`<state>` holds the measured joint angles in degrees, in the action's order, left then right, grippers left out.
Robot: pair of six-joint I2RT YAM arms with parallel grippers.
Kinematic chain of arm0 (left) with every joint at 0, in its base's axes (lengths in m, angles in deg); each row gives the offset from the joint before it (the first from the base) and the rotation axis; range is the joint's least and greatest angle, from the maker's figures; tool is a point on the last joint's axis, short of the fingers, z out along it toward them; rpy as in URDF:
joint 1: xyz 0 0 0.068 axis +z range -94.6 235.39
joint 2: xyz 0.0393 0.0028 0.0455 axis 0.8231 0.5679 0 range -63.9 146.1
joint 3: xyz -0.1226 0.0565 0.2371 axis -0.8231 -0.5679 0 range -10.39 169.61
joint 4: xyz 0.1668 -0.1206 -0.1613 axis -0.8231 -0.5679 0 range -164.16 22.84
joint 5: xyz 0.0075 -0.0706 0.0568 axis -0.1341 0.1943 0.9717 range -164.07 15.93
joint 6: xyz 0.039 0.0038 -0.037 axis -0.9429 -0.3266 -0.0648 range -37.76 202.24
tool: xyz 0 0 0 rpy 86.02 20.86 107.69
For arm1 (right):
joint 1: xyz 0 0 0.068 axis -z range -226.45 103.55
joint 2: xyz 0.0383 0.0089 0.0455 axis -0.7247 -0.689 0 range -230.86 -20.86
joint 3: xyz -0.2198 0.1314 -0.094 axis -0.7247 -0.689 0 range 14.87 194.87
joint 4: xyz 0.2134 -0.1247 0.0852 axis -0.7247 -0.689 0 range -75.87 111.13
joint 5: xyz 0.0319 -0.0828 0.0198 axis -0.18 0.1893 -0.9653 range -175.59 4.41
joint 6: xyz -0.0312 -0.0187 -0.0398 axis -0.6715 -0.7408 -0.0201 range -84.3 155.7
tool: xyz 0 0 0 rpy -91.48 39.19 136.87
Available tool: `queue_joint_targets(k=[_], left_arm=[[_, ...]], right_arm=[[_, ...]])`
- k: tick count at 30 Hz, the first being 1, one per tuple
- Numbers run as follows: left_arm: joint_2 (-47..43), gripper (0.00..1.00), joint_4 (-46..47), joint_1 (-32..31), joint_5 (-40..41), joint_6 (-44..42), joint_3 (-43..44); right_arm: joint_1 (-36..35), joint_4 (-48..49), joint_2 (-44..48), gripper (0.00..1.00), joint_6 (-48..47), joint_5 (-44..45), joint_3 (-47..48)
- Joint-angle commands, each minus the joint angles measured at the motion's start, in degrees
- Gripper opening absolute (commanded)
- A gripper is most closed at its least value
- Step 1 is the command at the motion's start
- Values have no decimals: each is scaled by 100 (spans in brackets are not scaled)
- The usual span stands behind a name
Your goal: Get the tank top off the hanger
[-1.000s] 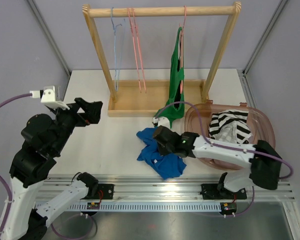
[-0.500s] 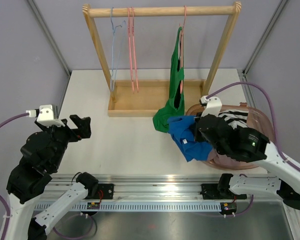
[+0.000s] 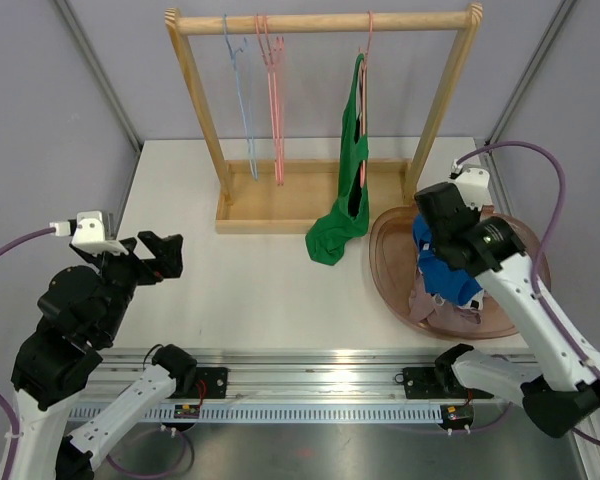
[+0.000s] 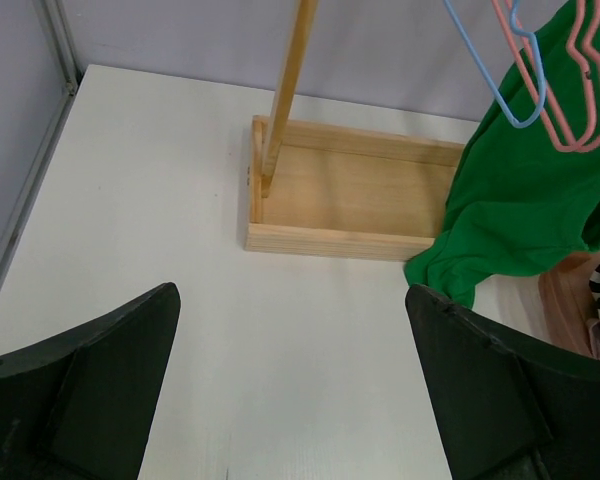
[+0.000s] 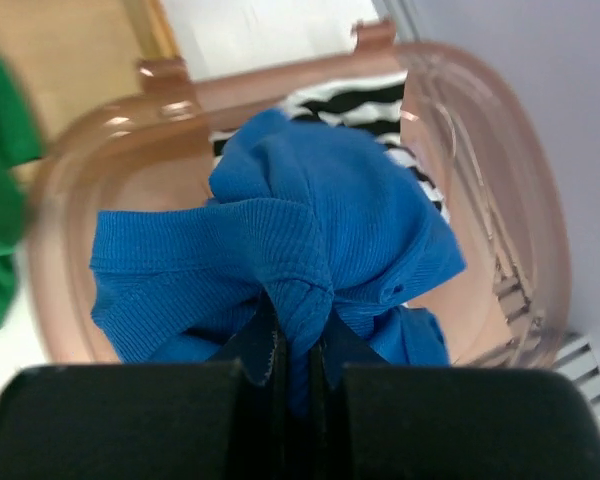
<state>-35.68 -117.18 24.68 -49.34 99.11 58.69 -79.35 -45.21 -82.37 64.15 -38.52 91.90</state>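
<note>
A green tank top (image 3: 348,190) hangs from a pink hanger (image 3: 368,40) on the wooden rack (image 3: 320,20), its lower end bunched on the table; it also shows in the left wrist view (image 4: 520,210). My right gripper (image 5: 298,345) is shut on a fold of a blue garment (image 5: 280,240), which hangs over the pink basket (image 5: 480,200). From above, that blue garment (image 3: 445,270) sits under my right wrist. My left gripper (image 4: 295,300) stands open over bare table at the left (image 3: 165,255), well apart from the tank top.
A striped garment (image 5: 350,105) and a pinkish cloth (image 3: 435,305) lie in the basket (image 3: 520,240). An empty blue hanger (image 3: 242,90) and empty pink hangers (image 3: 273,90) dangle at the rack's left. The rack's wooden base tray (image 3: 280,205) lies behind the tank top.
My right arm has carried the blue garment from the table's middle rightward to over the basket. The left arm drew back toward the near left. The empty hangers swing.
</note>
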Motion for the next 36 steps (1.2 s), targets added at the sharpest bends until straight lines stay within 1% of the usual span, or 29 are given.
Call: queue_joint_targets(k=[1,2,3,4,6,7,9,10,11,14,15,16,17,18,20,21,22,24,25,26,27,30,31,32,33,35,36], left_arm=[[147,99,440,-4,-416,141,114],[183,99,475,-4,-434,316,158],[227,99,458,-13,-425,422,211],[270,99,458,-4,-443,528,246],[437,99,519,-4,-740,634,429],[499,99,546,-4,-890,660,518],[736,99,633,-4,-1408,678,833],[815,99,669,-4,-1601,678,966],[903,99,782,-4,-1908,704,1080],[1167,99,1133,-13,-2383,809,1423],[1307,99,1213,-13,-2437,827,1520],[1386,99,1292,-13,-2438,845,1677],[1465,99,1415,-4,-2629,854,1775],[1710,99,1451,-4,-2657,862,1880],[1992,99,1547,-13,-2806,889,2195],[2133,99,1548,-13,-2868,889,2311],[2421,99,1609,-74,-2903,889,2425],[2687,99,1636,-275,-2616,775,2724],[2862,99,1610,-659,-2388,688,2847],[3151,99,1557,-863,-1872,495,2970],[3354,99,1531,-1040,-1710,433,3267],[3978,99,1469,-1505,-1375,327,3742],[4119,99,1469,-1603,-1270,274,3875],[4451,99,1451,-1717,-1025,178,3989],[4594,99,1434,-1944,-892,125,4243],[4919,99,1425,-2165,-498,-42,4482],[5234,99,1425,-2340,-382,-130,4726]], right_arm=[[871,1201,-474,0,-515,-1037,-504],[1309,1542,-710,0,-524,-1364,-610],[1461,1685,-843,0,-498,-1672,-828],[1576,2008,-958,0,-463,-2232,-961],[1778,2327,-1274,0,-323,-2665,-1425],[1822,2641,-1380,0,-279,-2772,-1576],[1963,2942,-1705,0,-208,-3036,-1979],[1998,3204,-1810,0,-199,-3324,-2086],[2033,3303,-1977,0,-199,-3449,-2183],[2086,3383,-2093,0,-190,-3512,-2360],[2086,3339,-2040,2,-190,-3459,-2325],[2086,3234,-1953,6,-182,-3346,-2298],[2086,3172,-1717,16,-199,-3318,-2185],[2086,3085,-1601,26,-217,-3310,-2106],[2086,2821,-1190,48,-234,-3309,-1939],[2086,2733,-1048,63,-234,-3301,-1781],[2086,2550,-899,73,-243,-3248,-1719],[2086,2364,-477,95,-304,-3187,-1525],[2086,2180,-345,100,-313,-3117,-1464],[2086,2083,-100,99,-357,-3064,-1411],[2086,1986,16,100,-375,-3029,-1297],[2086,1652,499,100,-472,-2896,-1112],[2086,1573,770,99,-524,-2940,-1094],[2086,1546,929,99,-533,-2958,-1059],[2086,1528,1079,100,-524,-3045,-1059],[2086,1476,1492,99,-568,-3116,-1050],[2086,1441,1702,99,-603,-3186,-1041]])
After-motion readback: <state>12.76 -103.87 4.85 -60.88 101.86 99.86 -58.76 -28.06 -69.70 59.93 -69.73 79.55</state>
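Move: The right hand already holds the blue tank top over the bin, whose middle lies about 26 cm below, some 2 cm ahead and 2 cm right; the striped tank top in it is about 6 cm ahead, 3 cm right, 25 cm down. The empty left hand faces the hanging green tank top, about 20 cm ahead, 31 cm right and 15 cm lower; two bare pink hangers hang some 20 cm ahead and 19 cm right, nearly level with it. The right hand lowers the blue tank top some 22 cm into the bin, easing about 5 cm forward and tipping its fingers down, opens wide to let go, then climbs about 20 cm and draws slightly back. Meanwhile the wide-open left hand travels about 24 cm right towards the green tank top, first rising, then reaching forward while turning some 30 degrees clockwise. ##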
